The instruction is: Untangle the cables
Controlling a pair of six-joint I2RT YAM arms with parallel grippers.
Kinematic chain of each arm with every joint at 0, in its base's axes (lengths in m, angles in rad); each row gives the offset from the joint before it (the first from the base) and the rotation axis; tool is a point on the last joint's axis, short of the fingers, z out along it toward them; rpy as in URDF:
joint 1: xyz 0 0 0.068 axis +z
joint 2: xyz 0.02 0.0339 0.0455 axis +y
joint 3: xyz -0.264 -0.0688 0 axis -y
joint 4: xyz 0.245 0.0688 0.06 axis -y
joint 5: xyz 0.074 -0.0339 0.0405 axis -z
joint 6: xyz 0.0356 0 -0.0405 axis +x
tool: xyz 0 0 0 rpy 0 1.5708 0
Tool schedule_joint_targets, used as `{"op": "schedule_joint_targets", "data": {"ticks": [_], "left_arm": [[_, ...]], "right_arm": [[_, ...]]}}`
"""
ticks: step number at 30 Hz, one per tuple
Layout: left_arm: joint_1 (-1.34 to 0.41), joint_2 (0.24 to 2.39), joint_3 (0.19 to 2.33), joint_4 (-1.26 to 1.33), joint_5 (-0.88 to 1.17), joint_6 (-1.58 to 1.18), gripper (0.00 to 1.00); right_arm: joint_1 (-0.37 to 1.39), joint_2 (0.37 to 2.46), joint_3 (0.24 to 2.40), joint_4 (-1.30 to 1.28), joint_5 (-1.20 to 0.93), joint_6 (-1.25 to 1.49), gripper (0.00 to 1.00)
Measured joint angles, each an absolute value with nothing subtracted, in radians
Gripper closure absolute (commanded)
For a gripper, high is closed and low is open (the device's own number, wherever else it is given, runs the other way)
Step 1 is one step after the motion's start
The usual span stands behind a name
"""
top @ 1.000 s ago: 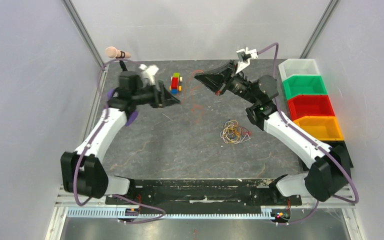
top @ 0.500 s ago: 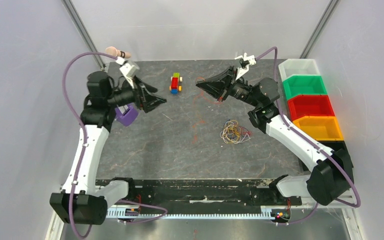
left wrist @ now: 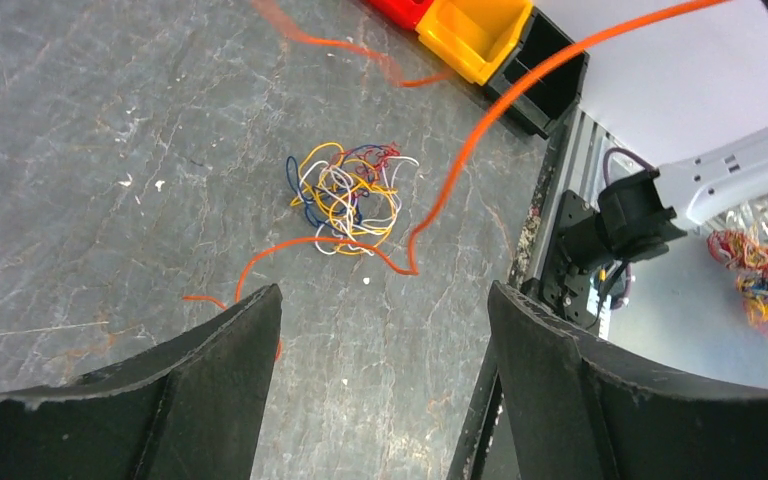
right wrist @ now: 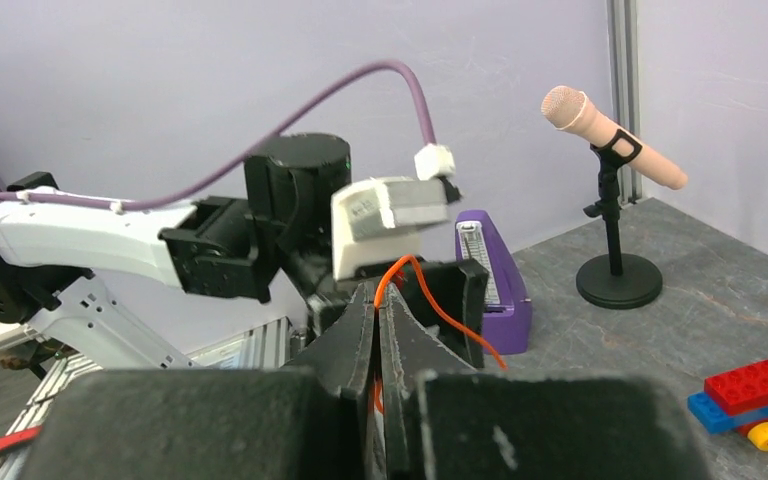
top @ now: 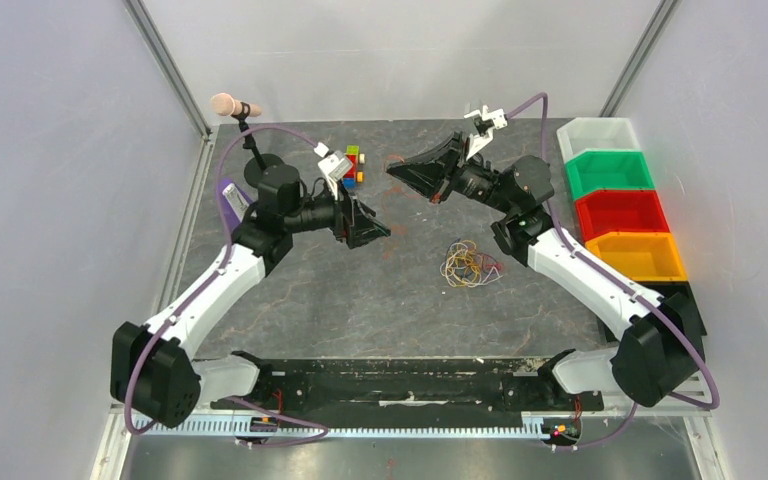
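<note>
The cables (top: 470, 265) lie as a small bunch of thin yellow, blue, red and white loops on the dark table, right of centre. One orange cable (left wrist: 310, 239) hangs in the air, apart from the bunch (left wrist: 345, 195). My right gripper (right wrist: 378, 295) is shut on that orange cable (right wrist: 440, 305), held high over the back middle (top: 392, 168). My left gripper (top: 380, 232) is open with nothing between its fingers (left wrist: 230, 370), left of the bunch and pointing toward it.
A toy block car (top: 353, 166) sits at the back centre, a microphone on a stand (top: 230, 103) at the back left and a purple metronome (top: 229, 199) by the left edge. Coloured bins (top: 620, 210) line the right side.
My left arm has swung from the back left toward the table's centre and its jaws have opened wide. The right arm keeps the orange cable raised, almost unmoved.
</note>
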State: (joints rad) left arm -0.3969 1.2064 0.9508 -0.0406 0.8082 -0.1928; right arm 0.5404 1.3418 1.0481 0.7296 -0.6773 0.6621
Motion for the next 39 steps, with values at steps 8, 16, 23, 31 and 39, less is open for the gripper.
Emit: {"op": "schedule_joint_targets", "data": {"ticks": [8, 16, 23, 31, 39], "left_arm": [[-0.442, 1.286, 0.86, 0.168, 0.735, -0.309, 0.18], [-0.451, 1.31, 0.713, 0.219, 0.73, -0.205, 0.22], [-0.451, 1.355, 0.694, 0.242, 0.688, -0.145, 0.72], [-0.438, 1.208, 0.71, 0.097, 0.709, -0.129, 0.98], [-0.432, 1.153, 0.987, -0.092, 0.752, -0.1, 0.98]], "right_arm": [[0.54, 1.346, 1.07, 0.733, -0.646, 0.693, 1.0], [0.538, 1.351, 1.144, 0.733, -0.62, 0.73, 1.0], [0.528, 1.351, 1.153, 0.724, -0.62, 0.748, 1.0], [0.397, 1.335, 1.161, 0.511, -0.649, 0.53, 1.0], [0.377, 1.276, 1.089, 0.193, -0.745, 0.183, 1.0]]}}
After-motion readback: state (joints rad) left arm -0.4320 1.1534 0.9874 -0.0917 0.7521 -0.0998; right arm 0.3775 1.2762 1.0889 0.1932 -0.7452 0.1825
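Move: The orange cable already hangs from my shut right fingers; the low part I want lies about 12 cm below my open left hand, some 2 cm to its right and 1 cm ahead. From my right hand that part is roughly 26 cm below, 1 cm to the right and level fore-and-aft. The tangled pile sits about 19 cm right of my left hand, 6 cm ahead and 25 cm down; the toy car stands some 25 cm ahead, 7 cm left and 23 cm down. I sink my left hand some 11 cm with its jaws wide, shut them on the hanging orange cable and lift straight back to just above my starting height. My right hand keeps its pinch, rises about 5 cm, then swings right and forward and sinks past its old height, fingertips tipping some 20 degrees down, to draw its part sideways from the left hand. ##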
